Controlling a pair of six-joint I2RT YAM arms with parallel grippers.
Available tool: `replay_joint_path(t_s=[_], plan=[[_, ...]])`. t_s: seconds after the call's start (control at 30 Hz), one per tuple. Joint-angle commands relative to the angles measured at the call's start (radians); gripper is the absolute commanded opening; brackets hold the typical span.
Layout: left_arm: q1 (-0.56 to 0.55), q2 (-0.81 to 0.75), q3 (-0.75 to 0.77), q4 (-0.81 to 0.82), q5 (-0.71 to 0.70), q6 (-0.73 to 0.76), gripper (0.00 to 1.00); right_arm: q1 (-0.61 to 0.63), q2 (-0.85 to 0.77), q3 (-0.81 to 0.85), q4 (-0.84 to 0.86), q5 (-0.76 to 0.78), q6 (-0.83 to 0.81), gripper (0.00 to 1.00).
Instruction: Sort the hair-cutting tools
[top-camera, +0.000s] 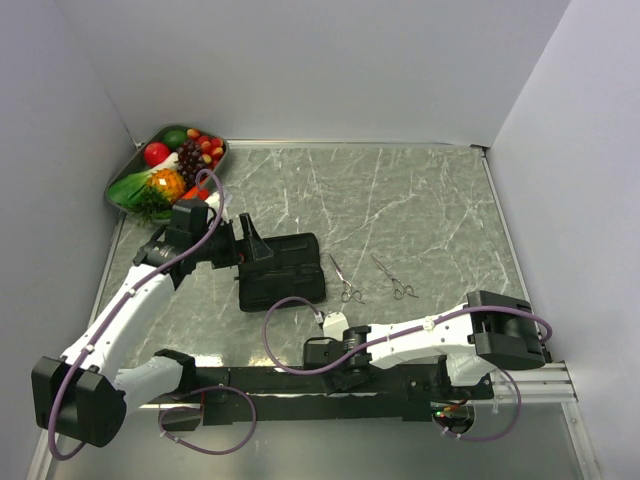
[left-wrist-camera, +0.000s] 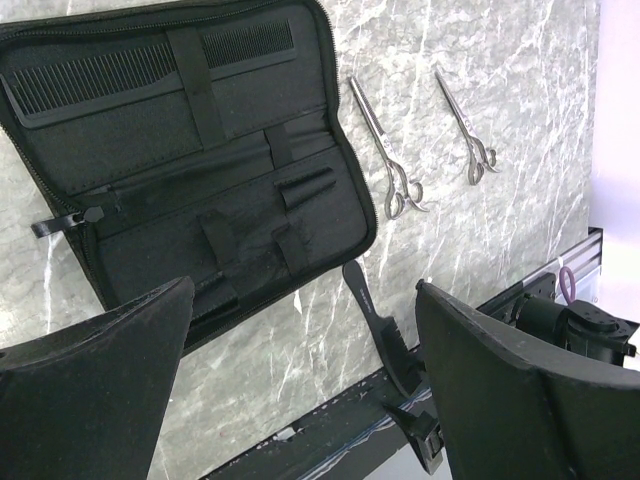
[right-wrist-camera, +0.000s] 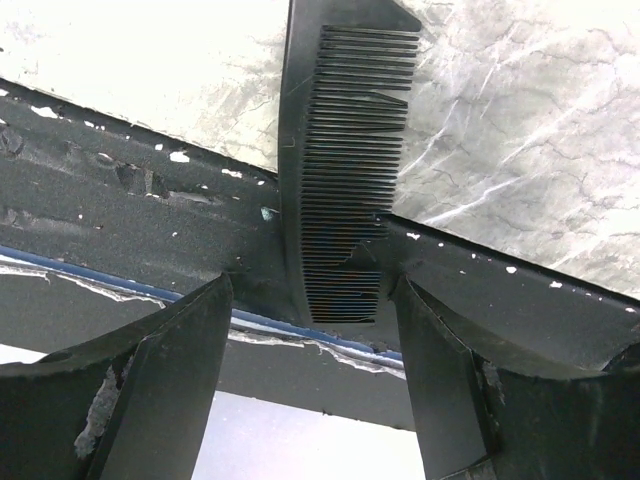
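Observation:
Two silver scissors (top-camera: 347, 281) (top-camera: 398, 279) lie side by side on the marble, right of the open black pouch (top-camera: 283, 270). In the left wrist view the scissors (left-wrist-camera: 392, 150) (left-wrist-camera: 466, 131) are to the right of the pouch (left-wrist-camera: 200, 170), where a long black comb (left-wrist-camera: 110, 75) sits under a strap. A shorter black comb (right-wrist-camera: 340, 160) lies across the table's near edge and the black rail, its end between the spread fingers of my right gripper (right-wrist-camera: 312, 285), which do not grip it. The same comb (left-wrist-camera: 375, 320) also shows in the left wrist view. My left gripper (left-wrist-camera: 303, 300) hangs open over the pouch's far left part, empty.
A metal tray of toy fruit (top-camera: 165, 168) sits at the far left corner. A black mounting rail (top-camera: 280, 380) runs along the near edge under my right arm. White walls close in the table on three sides.

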Motion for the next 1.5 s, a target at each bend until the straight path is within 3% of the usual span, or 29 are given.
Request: replay_joint_path(t_s=[0.0,0.47,0.67,0.77,0.93,1.17,1.47], plan=[[-0.002,0.013,0.017,0.024,0.029,0.013,0.97,-0.004,-0.018,-0.003,-0.033,0.017,0.039,0.74],[-0.002,0.025,-0.003,0.039,0.036,0.008,0.97,0.032,0.057,-0.022,-0.032,-0.026,0.056,0.52],[-0.002,0.035,-0.011,0.055,0.042,0.005,0.97,0.035,0.049,-0.037,-0.041,-0.030,0.067,0.33],[-0.002,0.041,-0.012,0.064,0.050,0.000,0.97,0.036,0.026,-0.037,-0.052,-0.021,0.065,0.29],[-0.002,0.059,0.004,0.074,0.078,0.003,0.97,0.033,-0.024,0.007,-0.110,0.031,0.007,0.26],[-0.004,0.088,0.043,0.067,0.161,0.040,0.97,0.032,-0.213,0.090,-0.197,0.137,-0.165,0.24],[-0.032,0.185,0.095,0.064,0.466,0.134,0.97,0.016,-0.323,0.222,-0.294,0.128,-0.415,0.23]])
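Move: The black handled comb lies almost between the open right fingers, which straddle its toothed end; its middle is some 6 cm ahead and 1 cm left, about level. From that hand the tool case is about 21 cm ahead and 12 cm left, the nearer scissors 19 cm ahead and 1 cm right, the farther scissors 19 cm ahead and 11 cm right. From the left hand the comb is roughly 20 cm back, 16 cm right and 17 cm below. The right fingers pinch the comb's toothed end, then raise it about 10 cm, turning counter-clockwise some 15 degrees. ##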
